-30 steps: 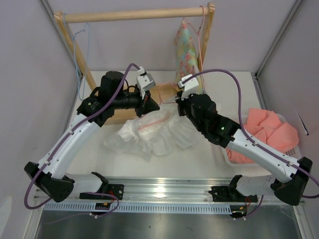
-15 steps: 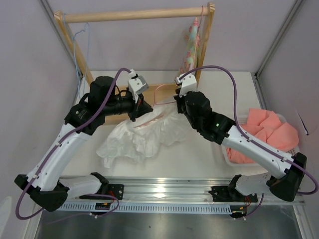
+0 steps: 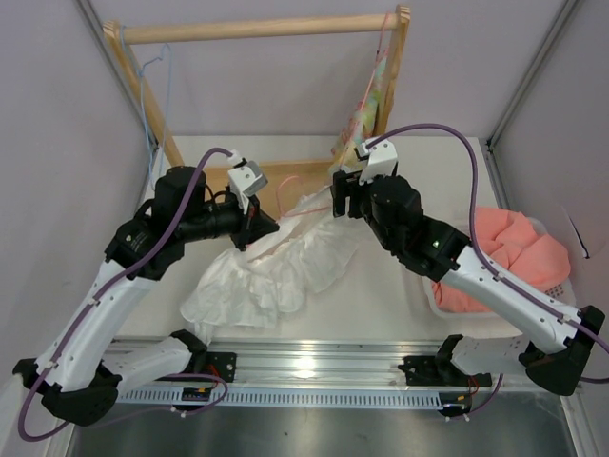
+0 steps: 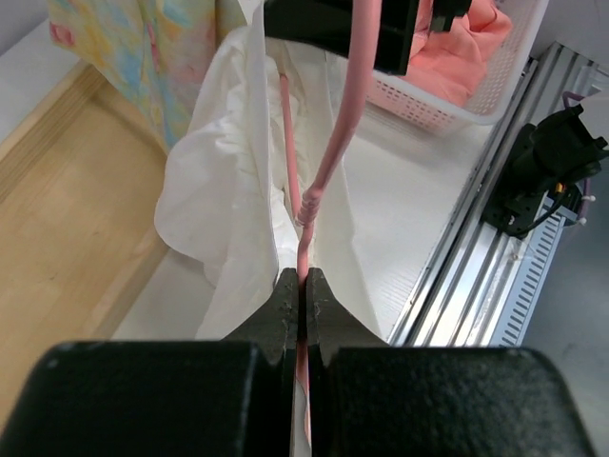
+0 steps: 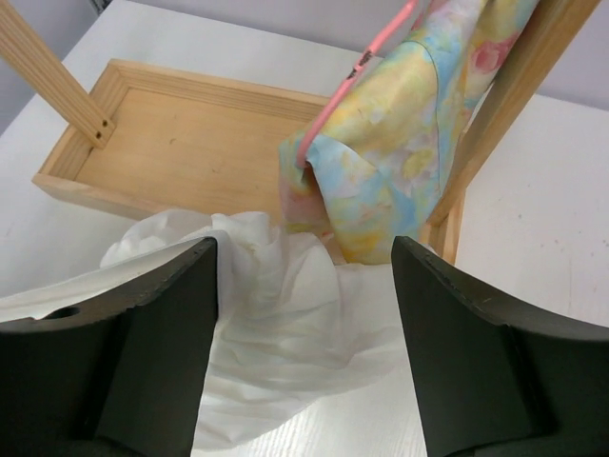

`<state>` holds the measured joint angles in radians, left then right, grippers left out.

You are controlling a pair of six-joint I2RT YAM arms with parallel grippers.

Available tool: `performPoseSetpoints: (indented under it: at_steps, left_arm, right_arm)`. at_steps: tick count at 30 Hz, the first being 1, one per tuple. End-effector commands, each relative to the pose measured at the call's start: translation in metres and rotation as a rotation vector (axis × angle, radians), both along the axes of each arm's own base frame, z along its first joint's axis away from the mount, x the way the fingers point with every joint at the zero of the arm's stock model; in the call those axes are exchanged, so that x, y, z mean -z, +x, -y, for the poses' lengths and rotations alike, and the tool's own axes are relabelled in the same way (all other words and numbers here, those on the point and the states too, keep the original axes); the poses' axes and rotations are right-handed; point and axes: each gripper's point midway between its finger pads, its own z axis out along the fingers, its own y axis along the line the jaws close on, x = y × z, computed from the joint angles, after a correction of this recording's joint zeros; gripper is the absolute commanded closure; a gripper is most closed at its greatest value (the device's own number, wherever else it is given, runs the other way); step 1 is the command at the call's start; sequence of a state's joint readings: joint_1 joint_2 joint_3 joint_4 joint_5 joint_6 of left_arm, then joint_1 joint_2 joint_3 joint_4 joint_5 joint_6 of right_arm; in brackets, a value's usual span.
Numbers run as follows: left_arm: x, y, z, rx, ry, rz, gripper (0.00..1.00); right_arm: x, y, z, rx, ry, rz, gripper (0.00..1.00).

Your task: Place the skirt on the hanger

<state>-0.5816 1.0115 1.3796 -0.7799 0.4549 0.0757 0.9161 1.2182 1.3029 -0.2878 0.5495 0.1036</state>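
The white pleated skirt (image 3: pixel 276 271) lies bunched on the table, its upper part drawn up along the pink wire hanger (image 3: pixel 288 190). My left gripper (image 3: pixel 261 227) is shut on the hanger's wire; in the left wrist view the wire (image 4: pixel 328 143) runs out from between the closed fingertips (image 4: pixel 302 278), with the skirt (image 4: pixel 224 190) draped beside it. My right gripper (image 3: pixel 341 197) is just right of the skirt's top, open wide and empty. In the right wrist view (image 5: pixel 303 252) the skirt (image 5: pixel 276 314) lies below, between its fingers.
A wooden rack (image 3: pixel 257 29) stands at the back with a wooden base tray (image 5: pixel 181 133). A pastel floral garment (image 3: pixel 366 105) hangs at its right end, and a light blue wire hanger (image 3: pixel 147 86) at its left. A white basket (image 3: pixel 447 307) of salmon-pink cloth (image 3: pixel 514 252) sits at the right.
My left gripper has drawn back to the left and nearer with the hanger, and the skirt has been dragged leftward with it. My right wrist has turned; the floral garment has swung.
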Motion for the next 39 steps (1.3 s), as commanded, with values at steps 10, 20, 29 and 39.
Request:
performPoseSetpoints:
  at_steps: [10,20,29,39]
  left_arm:
    - [0.025,-0.015,-0.006,-0.004,0.028,-0.082,1.0]
    - [-0.016,-0.012,-0.016,-0.077,-0.058,0.029,1.0]
    - [-0.018,-0.01,-0.018,-0.091,-0.046,0.029,1.0]
    - [-0.036,0.026,-0.041,-0.352,-0.054,0.059,1.0]
  right_arm:
    - [-0.055,-0.034,0.012,-0.044,0.233,0.04,0.05]
    - [-0.008,-0.042,0.011,-0.033,0.104,-0.086,0.04]
    - [0.008,-0.068,-0.019,-0.301,0.122,-0.206,0.03]
    - [-0.011,-0.098,-0.01,-0.401,0.19,-0.231,0.01]
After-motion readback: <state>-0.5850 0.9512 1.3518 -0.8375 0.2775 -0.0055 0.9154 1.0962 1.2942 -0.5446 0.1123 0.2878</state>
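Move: Back and to the left of the right hand, roughly 6 cm back, 8 cm left and 5 cm lower, lies the open waistband of the white skirt. From that hand the floral skirt hangs about 12 cm ahead and 4 cm to the right; the rack's wooden base is some 8 cm ahead, 12 cm left and well below. The left hand, holding the pink hanger, has the waistband about 5 cm to its right, a little lower. Backing off from the cloth that still clings at its left finger, the right hand spreads its already open fingers fully and draws back about 8 cm, first rising slightly, then sinking and drifting left as it swings some 20 degrees counter-clockwise and tips down. The left hand keeps pinching the hanger, dips nearly 4 cm, comes most of the way up again, and shifts about 3 cm left while turning slightly counter-clockwise. ##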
